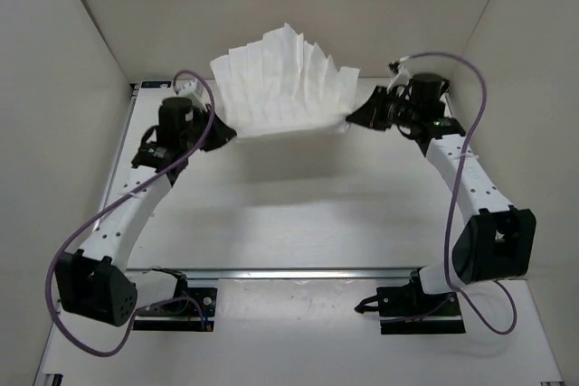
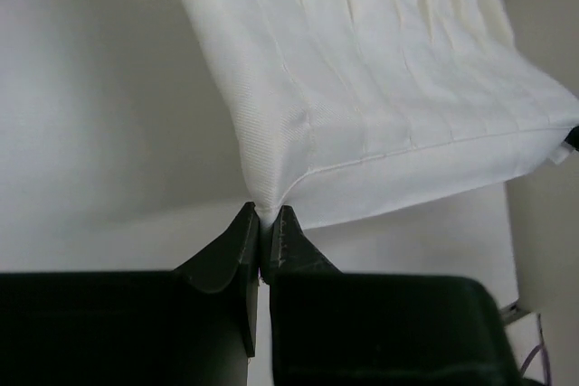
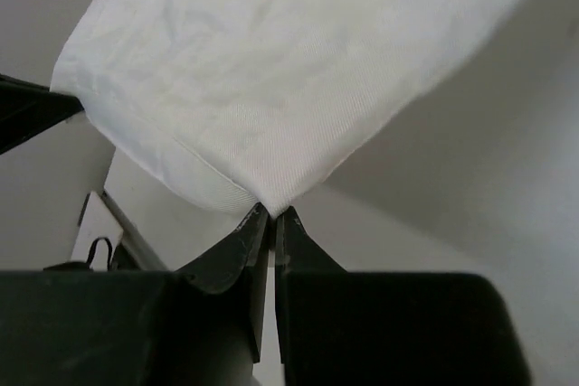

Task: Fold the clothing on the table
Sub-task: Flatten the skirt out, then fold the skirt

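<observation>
The white pleated clothing (image 1: 285, 83) hangs stretched in the air above the far half of the table (image 1: 298, 223), casting a shadow below. My left gripper (image 1: 226, 131) pinches its left corner; in the left wrist view the black jaws (image 2: 262, 223) are shut on the clothing (image 2: 380, 88) at its hem corner. At the right, my right gripper (image 1: 355, 118) grips the other corner. The right wrist view shows its gripper (image 3: 271, 214) shut on a point of the clothing (image 3: 271, 70), with the fabric spreading away from it.
White walls (image 1: 54, 88) enclose the table on the left, right and back. A metal rail (image 1: 298, 272) crosses the near edge, with both arm bases (image 1: 181, 305) bolted there. Purple cables (image 1: 470, 115) loop off both arms.
</observation>
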You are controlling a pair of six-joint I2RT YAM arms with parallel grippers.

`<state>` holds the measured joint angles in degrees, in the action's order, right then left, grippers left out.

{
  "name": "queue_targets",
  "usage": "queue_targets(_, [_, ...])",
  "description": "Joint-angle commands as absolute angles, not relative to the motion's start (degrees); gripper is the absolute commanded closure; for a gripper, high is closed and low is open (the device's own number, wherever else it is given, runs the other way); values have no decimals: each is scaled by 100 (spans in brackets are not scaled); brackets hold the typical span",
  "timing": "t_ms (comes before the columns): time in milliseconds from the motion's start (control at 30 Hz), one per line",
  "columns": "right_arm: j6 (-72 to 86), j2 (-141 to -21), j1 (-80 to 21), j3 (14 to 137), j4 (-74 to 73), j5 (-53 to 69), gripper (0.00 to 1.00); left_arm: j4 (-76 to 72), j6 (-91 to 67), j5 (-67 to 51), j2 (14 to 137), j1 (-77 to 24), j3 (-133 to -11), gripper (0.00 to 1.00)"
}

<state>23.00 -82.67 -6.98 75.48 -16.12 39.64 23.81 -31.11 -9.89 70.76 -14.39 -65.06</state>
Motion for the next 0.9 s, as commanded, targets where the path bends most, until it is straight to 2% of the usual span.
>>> queue_targets(0, [2794,-8315,-633,5790,-583,4149,100,1541,-3436,-1080,7392,-1485,-4824,100])
queue_targets(233, [2926,-7727,-1220,3967,-869,3297,100,1371,-3709,-923,7032,-2038,-3113,100])
queue_targets(433, [2840,-6892,-1687,3323,-1904,2796,100,2266,-3771,-773,5602,-2522,-2681,100])
queue_targets(633, [2540,-5515,-1933,3340,-3294,2584,100,3495,-3639,-862,4317,-2619,-2996,100])
queue_targets(867, [2373,-4124,-1986,3428,-4542,2883,100,4455,-3735,-1081,3648,-2663,-3463,100])
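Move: Both hands already pinch the skirt's near hem, some 27 cm apart, with the skirt flung out ahead in the air: its middle is about 12 cm ahead and 12 cm right of the left hand, 11 cm ahead and 14 cm left of the right, roughly at hand height. The bare table centre lies 7 cm back, 13 cm right and 24 cm below the left hand; from the right hand, 12 back, 13 left and 28 below. Whipping the held hem down towards the table, both hands drop fast by about 23 cm while drawing back some 15 cm, fingers tipping down around 30 degrees. They then keep pulling back towards the bases, rising again (left about 10 cm, right about 6) as the wrists level partly. Both grippers stay shut on the hem. ##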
